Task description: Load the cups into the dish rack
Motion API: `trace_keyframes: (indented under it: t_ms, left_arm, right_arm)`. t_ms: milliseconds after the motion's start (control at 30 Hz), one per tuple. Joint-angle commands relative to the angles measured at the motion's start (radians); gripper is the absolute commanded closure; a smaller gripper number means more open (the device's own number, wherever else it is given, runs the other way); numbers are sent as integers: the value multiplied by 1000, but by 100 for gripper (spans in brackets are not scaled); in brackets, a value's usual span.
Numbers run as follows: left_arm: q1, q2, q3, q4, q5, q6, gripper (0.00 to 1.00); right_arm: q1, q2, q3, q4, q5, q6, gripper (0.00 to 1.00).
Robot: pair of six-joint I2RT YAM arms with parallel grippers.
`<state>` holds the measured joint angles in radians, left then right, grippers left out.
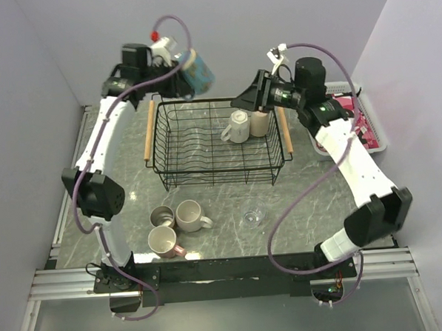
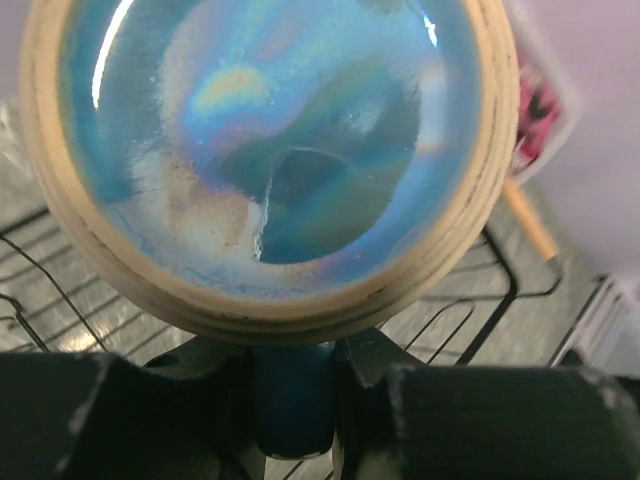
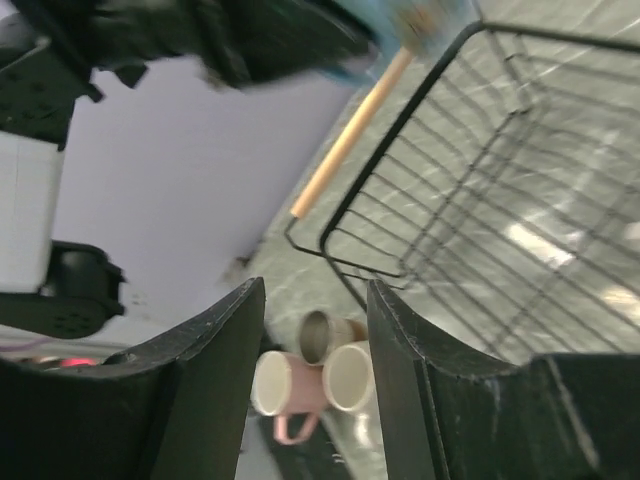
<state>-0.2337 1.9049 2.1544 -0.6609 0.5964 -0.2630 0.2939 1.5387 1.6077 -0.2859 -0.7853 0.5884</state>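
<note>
My left gripper [image 1: 177, 70] is shut on the handle [image 2: 290, 385] of the blue mug [image 1: 195, 72], held high over the back left corner of the black wire dish rack [image 1: 161, 150]. The mug's glazed base [image 2: 270, 150] fills the left wrist view. My right gripper [image 1: 241, 101] hangs open and empty over the rack's back right. A white mug [image 1: 236, 126] and a tan cup [image 1: 259, 123] sit inside the rack. On the table in front lie a steel cup [image 1: 161, 216], a white mug [image 1: 189, 215], a pink mug [image 1: 164, 242] and a clear glass [image 1: 253, 216].
A white basket [image 1: 375, 144] with pink cloth stands right of the rack, beside the right arm. The rack's wooden handles [image 1: 150, 131] run along both its short sides. Grey walls close in at the back and sides.
</note>
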Motion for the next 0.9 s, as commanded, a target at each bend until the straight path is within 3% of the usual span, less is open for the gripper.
trace_keyframes:
  t_ms: [0,467,867]
  left_arm:
    - [-82,5,47,21,-101,162,99]
    - [-139,118,75,32,-211,200,99]
    - [-138,92,-80,99,-247,298,99]
  right_arm:
    - [-7,-94,-40,-147,129,-189,46]
    - [-38,-190,-114,-223,251,-272,44]
    - [-58,-187,-117,-213,261,-225,44]
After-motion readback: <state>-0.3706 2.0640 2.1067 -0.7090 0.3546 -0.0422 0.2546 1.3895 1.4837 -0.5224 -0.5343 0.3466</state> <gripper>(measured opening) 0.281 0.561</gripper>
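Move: The blue cup is already held by its handle, upside down, in the left hand; the open spot in the dish rack that it heads for lies about 7 cm ahead, 5 cm to the right and some 28 cm below that hand. The white cup stands level with the spot, about 12 cm right of the left hand, the beige cup another 5 cm right; the rack's left wooden handle is roughly 9 cm left and 4 cm ahead. From the empty right hand the spot is about 13 cm ahead, 6 cm left and 30 cm down. The blue cup, still pinched by its handle, is lowered towards the open spot left of the white cup: the left hand sinks about 12 cm, fast then easing, shifting a little right early on, its fingers tipping some 20 degrees further down. The right hand, open and empty, draws aside about 6 cm to the right and 5 cm down, fingers tipping lower. ##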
